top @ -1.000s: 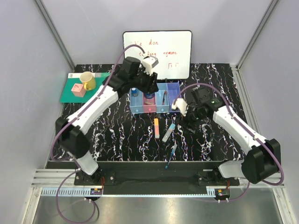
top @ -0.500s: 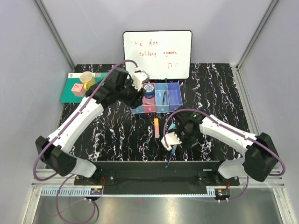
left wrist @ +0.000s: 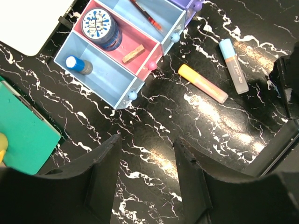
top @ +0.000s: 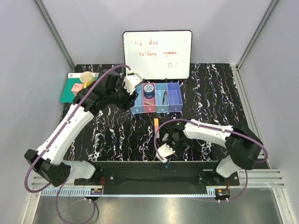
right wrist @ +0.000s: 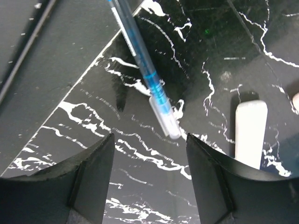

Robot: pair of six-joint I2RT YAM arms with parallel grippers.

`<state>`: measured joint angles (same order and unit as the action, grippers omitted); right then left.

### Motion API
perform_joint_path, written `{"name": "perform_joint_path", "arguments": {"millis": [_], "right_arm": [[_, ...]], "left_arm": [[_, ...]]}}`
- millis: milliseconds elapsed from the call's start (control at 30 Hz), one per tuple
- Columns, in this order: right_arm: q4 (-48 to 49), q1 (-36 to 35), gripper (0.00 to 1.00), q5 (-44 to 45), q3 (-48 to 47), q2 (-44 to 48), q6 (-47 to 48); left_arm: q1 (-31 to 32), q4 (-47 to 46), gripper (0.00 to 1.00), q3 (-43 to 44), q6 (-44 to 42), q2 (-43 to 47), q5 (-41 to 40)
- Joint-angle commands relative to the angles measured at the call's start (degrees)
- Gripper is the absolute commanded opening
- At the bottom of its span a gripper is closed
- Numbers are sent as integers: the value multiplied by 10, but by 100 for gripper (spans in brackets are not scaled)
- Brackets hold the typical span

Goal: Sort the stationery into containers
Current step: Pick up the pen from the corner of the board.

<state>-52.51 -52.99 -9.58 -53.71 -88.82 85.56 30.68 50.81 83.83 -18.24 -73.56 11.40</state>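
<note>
The containers (top: 161, 110) are a joined row of small bins (left wrist: 122, 94) at the back centre. The round blue disc (left wrist: 99, 27) and a small brown piece (left wrist: 133, 53) lie in the pink bin. A blue-capped item (left wrist: 77, 64) is in the left blue bin and a dark-red pen (left wrist: 145, 15) in the other blue one. My left gripper (left wrist: 146, 140) hangs open and empty over the table, near and left of the bins (top: 131, 100). An orange marker (left wrist: 203, 83) and a light-blue marker (left wrist: 233, 65) lie on the table. My right gripper (right wrist: 149, 137) is open low over the table, with the blue pen (right wrist: 145, 70) just beyond its fingertips.
A whiteboard (top: 158, 53) leans at the back behind the bins. A green mat (top: 69, 93) with a yellow cup (top: 87, 78) and a pink cube (top: 74, 87) sits at the back left. The light-blue marker lies behind the blue pen, farther from the table's front edge.
My left gripper has drawn back from over the bins toward the left and near side. My right arm has swung toward the front edge, down over the blue pen.
</note>
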Motion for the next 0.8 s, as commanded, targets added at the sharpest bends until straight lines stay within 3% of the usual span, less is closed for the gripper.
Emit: {"name": "perform_joint_path", "arguments": {"millis": [0, 433, 767], "right_arm": [[21, -8, 68, 13, -31, -31, 11], [112, -13, 54, 26, -7, -86, -23], [151, -19, 24, 27, 36, -52, -56]], "left_arm": [[-6, -9, 53, -2, -9, 18, -10], [-27, -8, 53, -2, -29, 18, -9], [-33, -3, 54, 23, -30, 6, -10]]}}
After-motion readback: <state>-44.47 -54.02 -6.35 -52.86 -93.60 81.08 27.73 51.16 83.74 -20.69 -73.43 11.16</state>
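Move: From the right hand, the pen's middle lies about 4 cm back, 3 cm to the left and 3 cm below; its clear end is close, slightly forward-left of the fingers, and its blue end overhangs the front edge. At the same depth, the blue-capped highlighter lies some 8 cm ahead and 4 cm left, the orange marker about 11 cm ahead and 10 cm left. From the left hand, the pen is roughly 13 cm back, 17 cm right and 27 cm below. Sink the right gripper about 2 cm while easing it nearly as far forward and to the left, fingers pointing down, so they come down around the pen's clear end. Then hold the height and close the fingers from wide to under half that gap, taking the clear end between the tips. Let the empty left hand drift about 2 cm left, away from the pen. ##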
